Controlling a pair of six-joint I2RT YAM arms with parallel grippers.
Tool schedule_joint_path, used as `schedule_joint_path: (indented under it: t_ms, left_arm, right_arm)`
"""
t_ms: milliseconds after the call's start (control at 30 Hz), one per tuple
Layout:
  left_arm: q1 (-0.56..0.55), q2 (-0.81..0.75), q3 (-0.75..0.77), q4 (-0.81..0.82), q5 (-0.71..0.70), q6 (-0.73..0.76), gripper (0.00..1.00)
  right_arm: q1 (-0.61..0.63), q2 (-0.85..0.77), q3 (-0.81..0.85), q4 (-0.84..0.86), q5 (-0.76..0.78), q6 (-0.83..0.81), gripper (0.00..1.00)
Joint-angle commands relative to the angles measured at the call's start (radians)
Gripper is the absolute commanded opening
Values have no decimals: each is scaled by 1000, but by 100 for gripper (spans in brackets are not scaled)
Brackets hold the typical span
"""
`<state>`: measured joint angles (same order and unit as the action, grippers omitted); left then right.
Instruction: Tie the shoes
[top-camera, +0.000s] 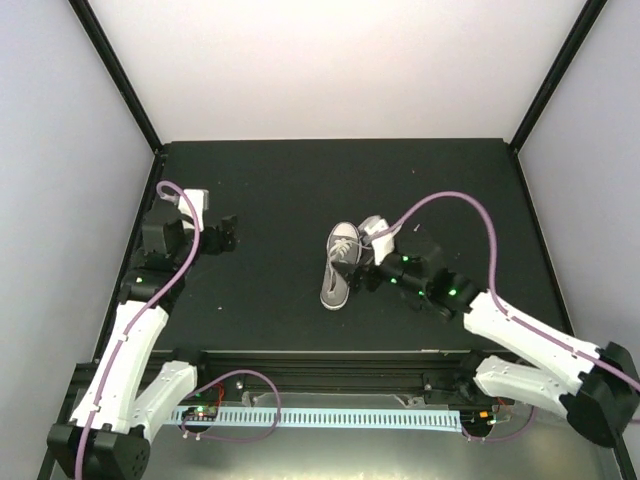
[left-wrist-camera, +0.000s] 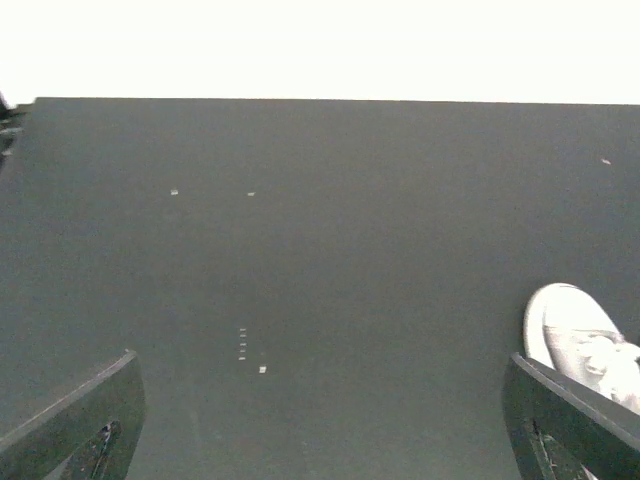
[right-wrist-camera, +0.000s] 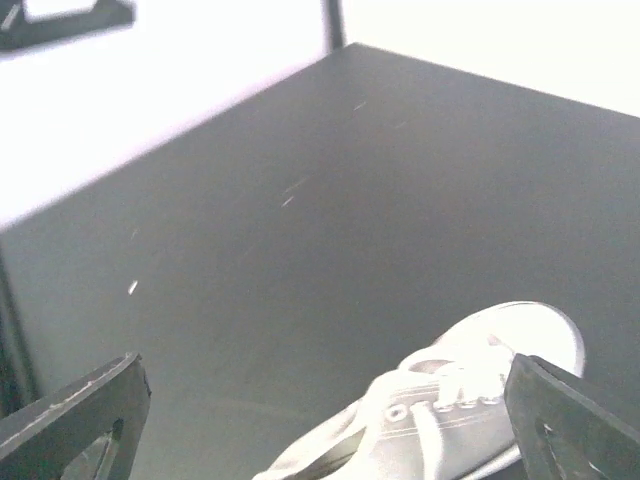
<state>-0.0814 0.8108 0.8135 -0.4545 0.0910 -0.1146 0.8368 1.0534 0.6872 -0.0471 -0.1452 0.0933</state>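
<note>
The shoe (top-camera: 338, 268), a small grey canvas sneaker with a white sole and toe cap, lies mid-table with its toe toward the back. Its white laces (top-camera: 345, 250) lie loose over the tongue. My right gripper (top-camera: 364, 272) sits just right of the shoe, open, holding nothing. In the right wrist view the shoe (right-wrist-camera: 455, 405) lies low between the spread fingers (right-wrist-camera: 560, 420), toward the right one. My left gripper (top-camera: 226, 238) hovers open at the far left, well away from the shoe. In the left wrist view only the toe cap (left-wrist-camera: 570, 325) and part of the laced front show beside the right finger (left-wrist-camera: 570, 425).
A black mat (top-camera: 280, 200) covers the table, with pale walls on three sides and black corner posts (top-camera: 115, 70). A perforated rail (top-camera: 330, 415) runs along the near edge between the arm bases. A purple cable (top-camera: 455, 200) arcs over the right arm.
</note>
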Motion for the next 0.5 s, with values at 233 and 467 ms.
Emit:
schedule_joint_path:
  t_ms: [233,467]
  left_arm:
    - [-261,-19,-141,144,141,-342,99]
    - [-520,88,-230,298,93,-576,99]
  right_arm:
    - [-465,-39,-63,-59,-96,414,100]
    - [-550,82,-55,-135,-78,517,100]
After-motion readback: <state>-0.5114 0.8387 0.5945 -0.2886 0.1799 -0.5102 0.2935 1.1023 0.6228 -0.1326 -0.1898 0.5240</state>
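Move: The shoe stands with its toe pointing forward; its middle is about 7 cm ahead of the right hand, 2 cm to the left and 11 cm below. The white lace coming off its right side is some 12 cm ahead of the right hand, 5 cm to the right and 12 cm below. From the left hand the shoe is about level, 30 cm to the right and 16 cm below. Away from the just-released shoe the right hand swings about 16 cm right and 10 cm forward, first rising slightly, then sinking to end 6 cm lower on the laces' side, wide open, turned some 40 degrees clockwise and tipped down. The left hand, open too, sweeps about 14 cm right towards the shoe, sinking 7 cm and drawing back 5. ##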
